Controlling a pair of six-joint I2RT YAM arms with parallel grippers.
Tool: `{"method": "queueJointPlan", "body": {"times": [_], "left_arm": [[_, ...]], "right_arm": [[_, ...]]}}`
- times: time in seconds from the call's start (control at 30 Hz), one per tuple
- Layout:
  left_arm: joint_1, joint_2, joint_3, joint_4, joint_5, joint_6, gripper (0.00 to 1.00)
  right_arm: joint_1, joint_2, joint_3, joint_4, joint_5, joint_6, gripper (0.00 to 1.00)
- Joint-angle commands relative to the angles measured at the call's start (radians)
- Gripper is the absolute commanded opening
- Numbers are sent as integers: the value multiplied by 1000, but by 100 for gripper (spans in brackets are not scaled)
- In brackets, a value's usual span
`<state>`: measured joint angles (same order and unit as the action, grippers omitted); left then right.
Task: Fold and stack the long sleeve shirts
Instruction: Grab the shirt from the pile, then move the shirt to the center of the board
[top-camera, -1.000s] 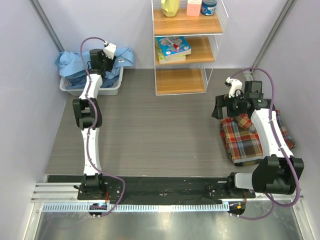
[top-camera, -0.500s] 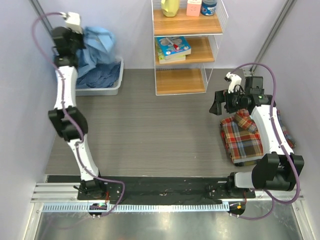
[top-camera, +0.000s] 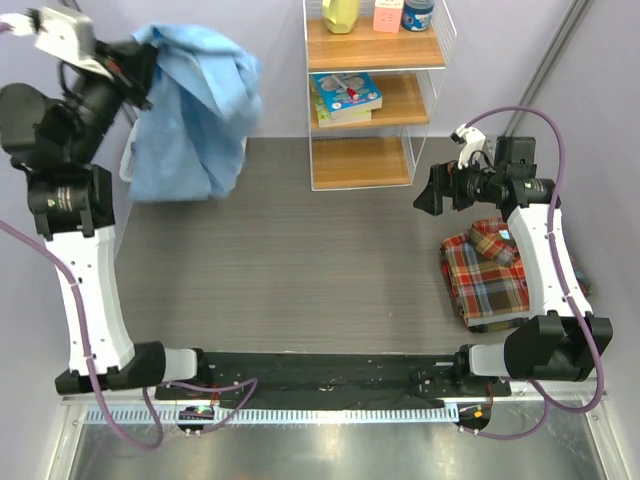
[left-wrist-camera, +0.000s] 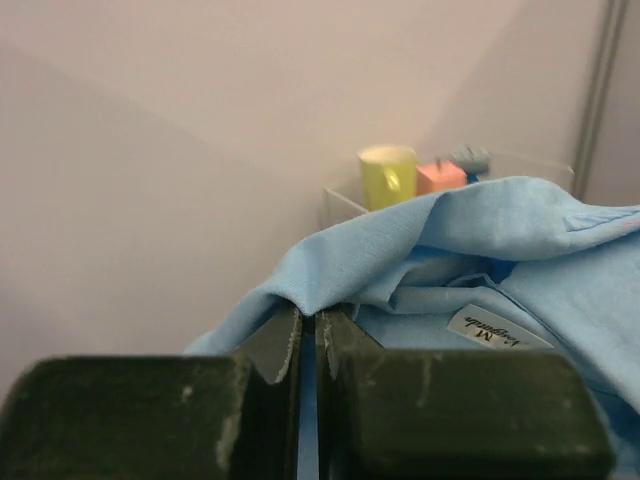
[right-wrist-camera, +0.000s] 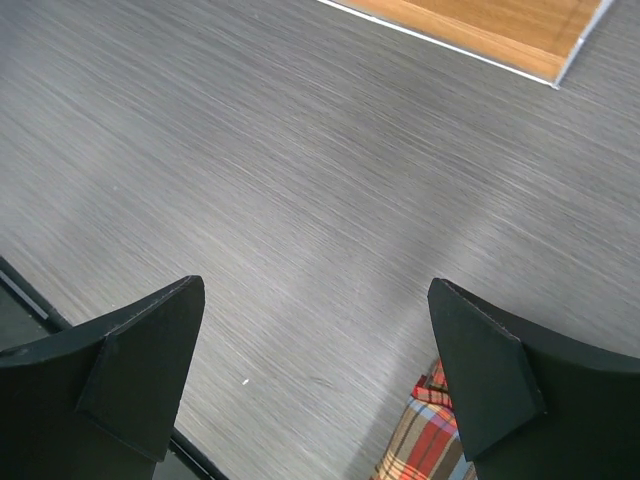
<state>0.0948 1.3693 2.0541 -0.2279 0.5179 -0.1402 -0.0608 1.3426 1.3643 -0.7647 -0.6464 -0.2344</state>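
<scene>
A light blue long sleeve shirt (top-camera: 195, 110) hangs in the air at the far left, above the table. My left gripper (top-camera: 140, 65) is raised high and shut on a fold of it. In the left wrist view the jaws (left-wrist-camera: 310, 320) pinch the blue cloth (left-wrist-camera: 400, 250), and its white neck label (left-wrist-camera: 485, 328) shows to the right. A folded red-yellow-blue plaid shirt (top-camera: 490, 280) lies on the table at the right. My right gripper (top-camera: 430, 200) hovers open just left of it, nothing between its fingers (right-wrist-camera: 315, 290); the plaid corner (right-wrist-camera: 430, 440) shows below it.
A wire-and-wood shelf unit (top-camera: 375, 100) with books and bottles stands at the back centre; its bottom board (right-wrist-camera: 500, 30) shows in the right wrist view. A white basket (top-camera: 127, 165) is mostly hidden behind the hanging shirt. Purple walls close both sides.
My left gripper closed on the light blue shirt in the basket and lifted it high out of it. The right gripper drifted a little left, staying open.
</scene>
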Motion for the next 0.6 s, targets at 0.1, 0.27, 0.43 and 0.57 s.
{"method": "queueJointPlan", "body": {"times": [0.1, 0.27, 0.43, 0.57], "left_arm": [[-161, -82, -522, -503, 221, 279, 86], [-100, -102, -776, -671, 197, 563, 97], [-4, -39, -882, -894, 208, 842, 100], [-4, -36, -1036, -894, 93, 1013, 100]], "right_arm": [[4, 18, 19, -48, -104, 7, 100], [24, 3, -47, -45, -130, -6, 100], [195, 19, -77, -16, -47, -51, 100], [349, 73, -73, -1, 71, -106, 92]]}}
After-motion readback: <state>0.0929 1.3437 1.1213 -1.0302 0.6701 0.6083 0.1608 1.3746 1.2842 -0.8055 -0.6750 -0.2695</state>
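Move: The left hand already holds the blue shirt high up; the middle of the bare table lies some 62 cm below it, about 15 cm to its right and 5 cm back. The laundry basket is some 30 cm ahead of that hand and 10 cm to its left, equally low. From the right hand the same bare middle is about 33 cm left, 5 cm back, 25 cm down; the plaid stack is 20 cm right, 10 cm back, 22 cm down. Left hand opens, releasing the shirt, and plunges some 50 cm, fingers tipping down; right hand eases 7 cm left. ##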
